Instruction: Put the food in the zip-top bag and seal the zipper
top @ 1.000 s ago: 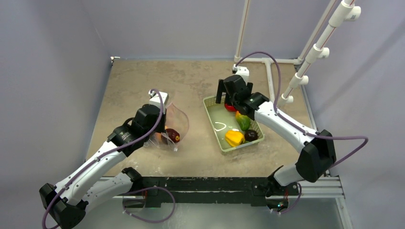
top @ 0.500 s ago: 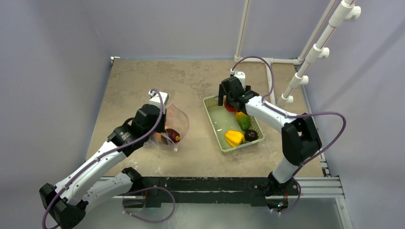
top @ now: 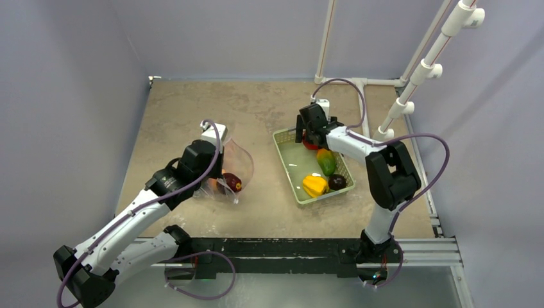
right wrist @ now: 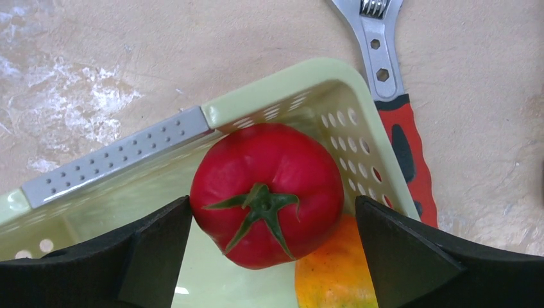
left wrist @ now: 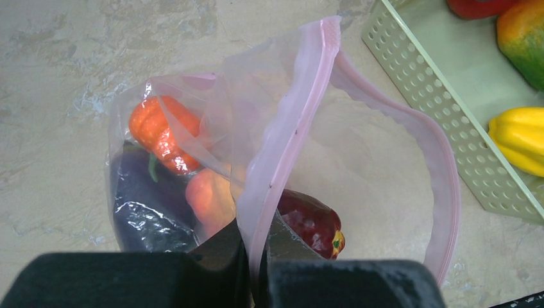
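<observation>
The clear zip-top bag (top: pixel 232 168) lies left of centre with its mouth standing wide. My left gripper (left wrist: pixel 255 256) is shut on its pale pink zipper (left wrist: pixel 289 128). Inside the bag are an orange piece (left wrist: pixel 160 131), a purple eggplant (left wrist: pixel 144 208), a peach (left wrist: pixel 210 199) and a dark red piece (left wrist: pixel 312 221). My right gripper (right wrist: pixel 272 212) is open, one finger on each side of the red tomato (right wrist: pixel 269 186) in the far corner of the green basket (top: pixel 282 138). A yellow pepper (top: pixel 314 185), a green-orange fruit (top: pixel 326 162) and a dark plum (top: pixel 337 182) also lie in the basket.
A red-handled wrench (right wrist: pixel 401 128) lies on the table just beyond the basket's right wall. White pipes (top: pixel 417 70) rise at the back right. A grey handle (right wrist: pixel 115 160) sits on the basket's rim beside my right gripper.
My right gripper has moved down toward the tomato in the basket's far corner while its elbow swung in toward the table. The left arm and the bag have not moved.
</observation>
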### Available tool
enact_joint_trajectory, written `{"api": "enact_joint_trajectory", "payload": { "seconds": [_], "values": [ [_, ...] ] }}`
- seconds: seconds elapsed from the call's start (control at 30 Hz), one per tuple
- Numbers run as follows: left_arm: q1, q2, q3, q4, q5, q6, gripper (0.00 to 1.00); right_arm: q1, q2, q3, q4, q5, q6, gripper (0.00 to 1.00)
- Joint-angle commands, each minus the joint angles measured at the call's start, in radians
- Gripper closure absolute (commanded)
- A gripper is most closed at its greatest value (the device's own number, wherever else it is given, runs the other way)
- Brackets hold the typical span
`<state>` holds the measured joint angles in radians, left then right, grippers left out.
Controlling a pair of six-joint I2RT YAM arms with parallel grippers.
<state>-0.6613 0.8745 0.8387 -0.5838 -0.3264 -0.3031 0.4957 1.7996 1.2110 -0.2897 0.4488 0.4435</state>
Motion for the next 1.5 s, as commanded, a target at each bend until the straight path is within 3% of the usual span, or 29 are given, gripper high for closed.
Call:
{"api": "enact_joint_trajectory", "payload": {
  "seconds": [0.0,0.17,0.5,0.7,1.13,1.47],
  "values": [
    [0.002,0.005,0.002,0.047,0.000,0.007,1.00,-0.014,0.014,0.037,0.063,-0.016,-0.023,0.01],
    [0.002,0.006,0.002,0.045,-0.003,0.007,1.00,-0.015,0.027,0.036,0.084,-0.021,-0.020,0.06],
    [0.002,0.004,0.002,0.044,-0.005,0.005,1.00,-0.016,-0.027,0.021,0.083,-0.053,-0.025,0.45],
    [0.002,0.003,0.003,0.044,-0.005,0.005,1.00,-0.014,-0.111,0.027,0.052,-0.050,-0.026,0.55],
    [0.003,0.000,0.003,0.044,-0.009,0.001,1.00,0.046,-0.395,0.018,0.027,-0.303,-0.069,0.59],
    [0.002,-0.003,0.003,0.044,-0.006,-0.001,1.00,0.223,-0.544,0.025,0.052,-0.429,-0.083,0.59]
  ]
}}
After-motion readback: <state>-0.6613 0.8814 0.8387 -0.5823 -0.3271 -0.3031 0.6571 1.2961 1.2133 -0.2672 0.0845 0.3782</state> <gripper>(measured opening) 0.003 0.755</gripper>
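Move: The red tomato sits between the right gripper's open fingers, about 1 cm ahead of its hand point and 2 cm below. The mango lies some 5 cm back and 5 cm right of the hand, the wrench about 4 cm ahead and 6 cm right outside the basket. The bag's open mouth is roughly 19 cm left, 11 cm back and 7 cm higher. From the left gripper the tomato is about 15 cm ahead, 24 cm right and 14 cm down. Ease the right gripper about 1 cm forward and down around the tomato, then close until both fingers pinch its sides. Raise it some 22 cm out of the basket, swinging left and back towards the bag (about 9 cm each) as it rises, while the hand turns roughly 30 degrees counter-clockwise, tips upward and rolls left side up. Keep the left gripper still, pinching the bag's rim. ##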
